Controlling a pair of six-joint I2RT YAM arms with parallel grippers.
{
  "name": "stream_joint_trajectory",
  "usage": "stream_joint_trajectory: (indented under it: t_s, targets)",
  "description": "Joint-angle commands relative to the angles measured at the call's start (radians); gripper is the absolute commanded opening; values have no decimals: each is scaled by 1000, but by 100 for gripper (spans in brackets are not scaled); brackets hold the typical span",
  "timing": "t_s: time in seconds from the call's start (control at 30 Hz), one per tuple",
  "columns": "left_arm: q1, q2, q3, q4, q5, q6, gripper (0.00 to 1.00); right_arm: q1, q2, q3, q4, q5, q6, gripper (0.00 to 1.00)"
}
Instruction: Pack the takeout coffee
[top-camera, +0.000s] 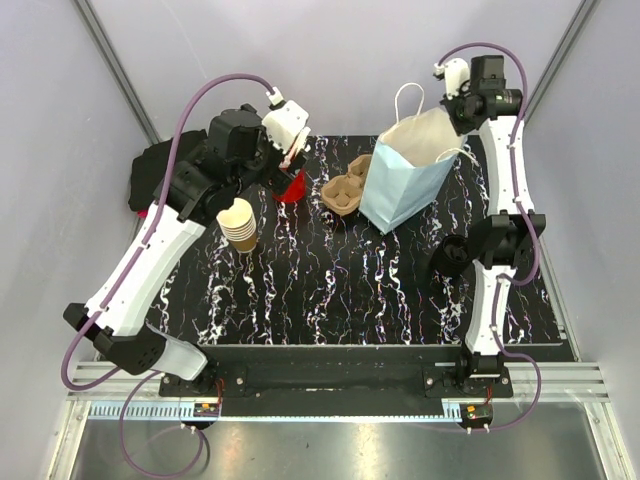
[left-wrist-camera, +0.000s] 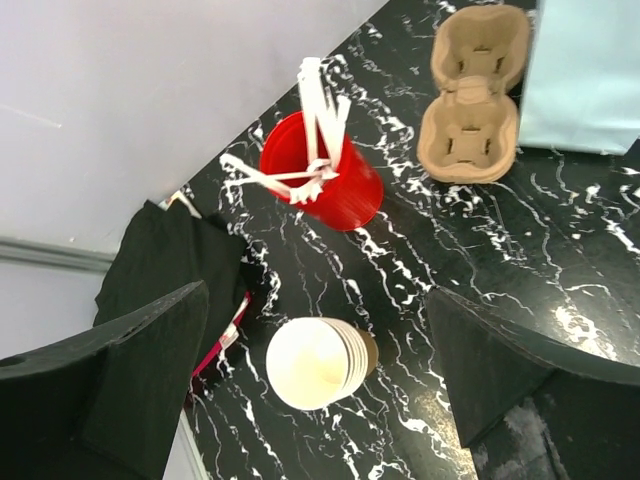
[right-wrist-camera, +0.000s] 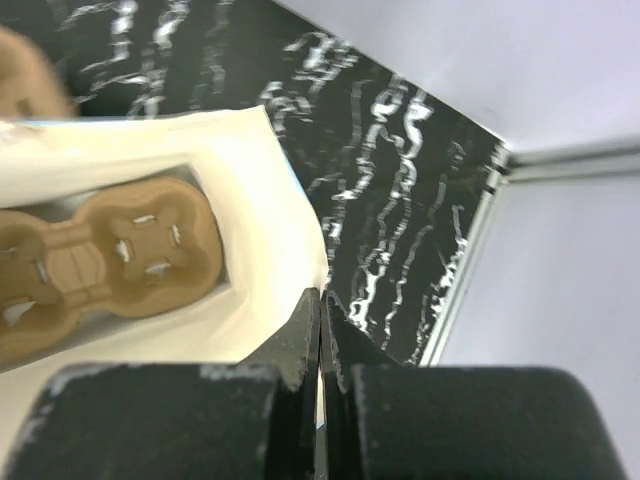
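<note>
The takeout coffee is a tan paper cup with a white inside, topmost of several nested cups (top-camera: 238, 225) (left-wrist-camera: 320, 362) standing at the table's left. My left gripper (top-camera: 232, 192) (left-wrist-camera: 318, 400) hangs high above the table, open wide and clear of the cups. At the back right my right gripper (top-camera: 458, 118) (right-wrist-camera: 322, 300) is shut on the upper rim of the light blue paper bag (top-camera: 405, 180) (right-wrist-camera: 260, 200). The bag stands open, and a brown pulp carrier (right-wrist-camera: 100, 255) lies on its white floor.
A second pulp cup carrier (top-camera: 345, 185) (left-wrist-camera: 472, 95) lies on the table left of the bag. A red cup of white utensils (top-camera: 292, 185) (left-wrist-camera: 330, 185) stands behind the stacked cups. A black cloth (top-camera: 155, 175) (left-wrist-camera: 160, 270) sits on the table's back left corner.
</note>
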Motion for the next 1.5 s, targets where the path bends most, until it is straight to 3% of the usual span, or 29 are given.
stream_joint_trajectory:
  t_s: [0.0,0.4,0.8,1.03,1.17,1.2,1.3,1.47]
  targets:
    - [29,0,-14,64,-30,-7,99,-27,14,54,106,86,54,0]
    - [126,26,-47,86,-10,-27,99,-157,28,58,192,166,93,0]
    - [251,52,-120,124,56,-16,99,-189,28,25,206,180,82,1]
    - [313,26,-202,155,140,22,99,-189,-15,-34,206,145,67,27]
    - [314,-12,-287,211,176,94,99,-189,-48,-37,194,122,68,48]
    - [316,-21,-326,227,180,105,99,-189,-64,-35,192,115,71,61]
    - [322,-55,-386,276,193,143,99,-189,-110,-32,187,99,80,81]
    - [340,-72,-428,284,228,207,99,-189,-210,-32,186,77,100,91]
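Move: The right hand has the right-hand rim corner of the blue bag pinched; the bag's middle is about 11 cm to its left, 6 back and 14 below, with the brown carrier 25 cm left and 5 back. For the open left hand, the paper cups stand roughly 7 cm ahead, 11 left and 30 below. The red bin is some 15 cm beyond the cups and 12 to their right. Right hand pulls the bag about 13 cm right, then opens; open left hand nears the cups, down and left. ##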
